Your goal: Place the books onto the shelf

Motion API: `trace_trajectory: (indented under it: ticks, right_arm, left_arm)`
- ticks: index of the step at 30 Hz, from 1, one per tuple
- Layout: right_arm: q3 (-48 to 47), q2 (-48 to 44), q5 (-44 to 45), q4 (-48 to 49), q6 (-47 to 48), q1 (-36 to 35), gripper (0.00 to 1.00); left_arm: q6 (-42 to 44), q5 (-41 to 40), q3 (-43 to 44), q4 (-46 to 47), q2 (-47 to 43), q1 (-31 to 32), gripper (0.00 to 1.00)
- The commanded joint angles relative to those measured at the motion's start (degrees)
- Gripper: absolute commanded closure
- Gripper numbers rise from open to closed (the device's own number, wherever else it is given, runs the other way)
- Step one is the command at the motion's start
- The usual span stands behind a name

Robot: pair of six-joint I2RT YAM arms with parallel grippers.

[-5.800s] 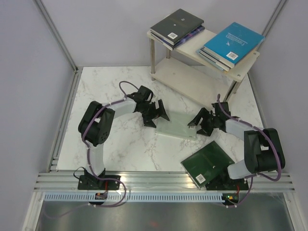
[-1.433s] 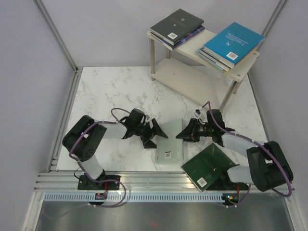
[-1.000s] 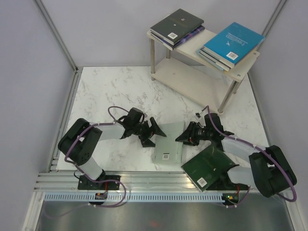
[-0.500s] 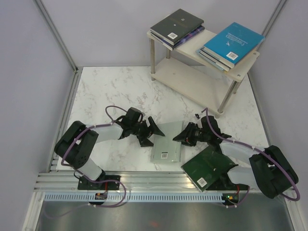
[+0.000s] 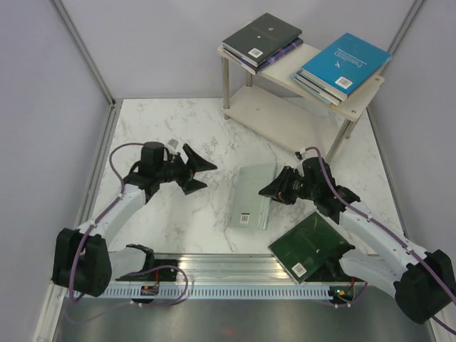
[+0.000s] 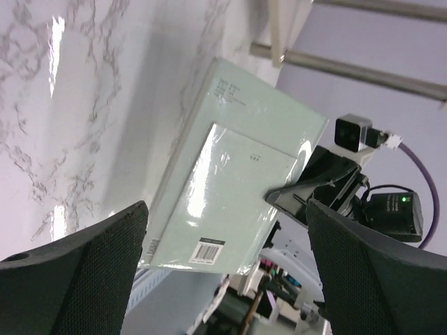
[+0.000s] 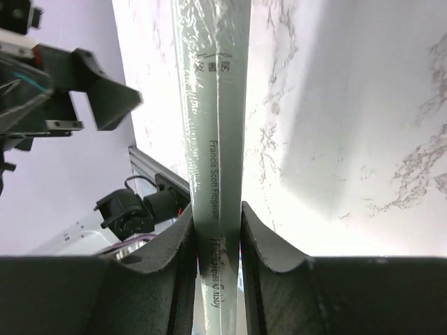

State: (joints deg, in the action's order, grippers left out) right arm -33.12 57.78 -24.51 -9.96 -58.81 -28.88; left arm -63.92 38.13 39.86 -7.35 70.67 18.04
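Observation:
A pale mint book [image 5: 251,196] hangs tilted just above the marble, and my right gripper [image 5: 269,191] is shut on its right edge. In the right wrist view the spine [image 7: 216,132] runs straight up between the two pads [image 7: 176,255]. My left gripper [image 5: 209,178] stands open and empty, well to the left of that book, which the left wrist view shows ahead [image 6: 237,181]. A dark green book [image 5: 306,246] lies flat at the front right. The cream shelf [image 5: 285,77] at the back right carries a black-topped stack [image 5: 261,37] and a cyan-topped stack [image 5: 343,63]. Its lower board [image 5: 281,121] is bare.
Grey walls close in the marble table [image 5: 164,128] on the left, right and back. A metal rail [image 5: 235,267] runs along the near edge by the arm bases. The dark green book overhangs that rail beside the right arm's base.
My left arm has swung back to the left, away from the mint book, with its jaws still open. The right gripper has closed on the book and raised it slightly.

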Motion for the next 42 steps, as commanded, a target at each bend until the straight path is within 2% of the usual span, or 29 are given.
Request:
trace_trajectory:
  ticks: [1, 6, 7, 11, 20, 25, 30, 32, 37, 42]
  right_arm:
    - [-12.1, -4.51, 2.96, -7.33, 1.23, -0.21, 1.0]
    - [-28.63, -3.12, 6.05, -15.43, 3.6, -0.12, 1.0]
    - [-35.1, -1.28, 6.4, -17.62, 3.7, -0.12, 1.0]
    - [-50.43, 4.61, 7.37, -19.84, 3.88, -0.21, 1.0]
    - [-84.62, 24.99, 10.18, -19.23, 2.04, 0.58, 1.0]
    - [-102.8, 40.2, 10.54, -11.87, -5.08, 5.14, 1.0]
    - [-108.64, 49.95, 11.59, -0.52, -17.1, 8.23, 1.0]
    - [-109.26, 51.2, 10.8, 1.87, -18.8, 8.23, 1.0]
    - [-99.69, 46.55, 15.8, 5.9, -19.68, 7.79, 1.0]
    - [-104.17, 48.22, 12.66, 6.35, -21.53, 6.91, 1.0]
  left_arm:
    - [6.08, 4.23, 3.82, -8.89, -5.71, -6.85, 0.04]
    - [11.27, 3.36, 9.97, -17.5, -8.88, -10.57, 0.03]
    - [11.62, 3.09, 10.67, -18.04, -9.15, -10.66, 0.03]
    - [11.89, 2.13, 12.09, -19.63, -10.47, -10.75, 0.03]
    - [9.96, 2.47, 13.05, -19.98, -13.89, -10.75, 0.03]
    - [8.47, 3.18, 13.85, -20.07, -15.83, -10.75, 0.03]
    - [6.71, 3.09, 13.67, -20.94, -18.55, -10.75, 0.03]
    - [5.74, 2.65, 15.33, -20.86, -18.21, -10.75, 0.03]
    - [3.64, 0.73, 24.54, -18.76, -13.38, -10.75, 0.03]
    - [-5.58, -0.07, 33.08, -9.01, -9.6, -10.75, 0.03]
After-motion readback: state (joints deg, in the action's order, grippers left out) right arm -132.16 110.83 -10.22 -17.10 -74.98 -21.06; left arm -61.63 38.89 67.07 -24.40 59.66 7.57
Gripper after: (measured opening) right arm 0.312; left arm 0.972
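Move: The light green book is already pinched in my right hand; it is bound for the black book stack on the shelf top's left end, about 38 cm ahead of that hand, hardly 1 cm left and some 19 cm higher. The blue book stack lies roughly 25 cm right of the black one and 10 cm nearer. From my free left hand the black stack is about 36 cm ahead, 18 cm right and 18 cm up. My right hand, keeping its pinch on the light green book's spine edge, lifts it steeply about 40 cm, then carries it some 29 cm forward towards the black stack, easing down a few centimetres at the end. On the way the fingers swing up from their downward slant to about level, turning clockwise. My open left hand backs off leftward and rises about 20 cm. ##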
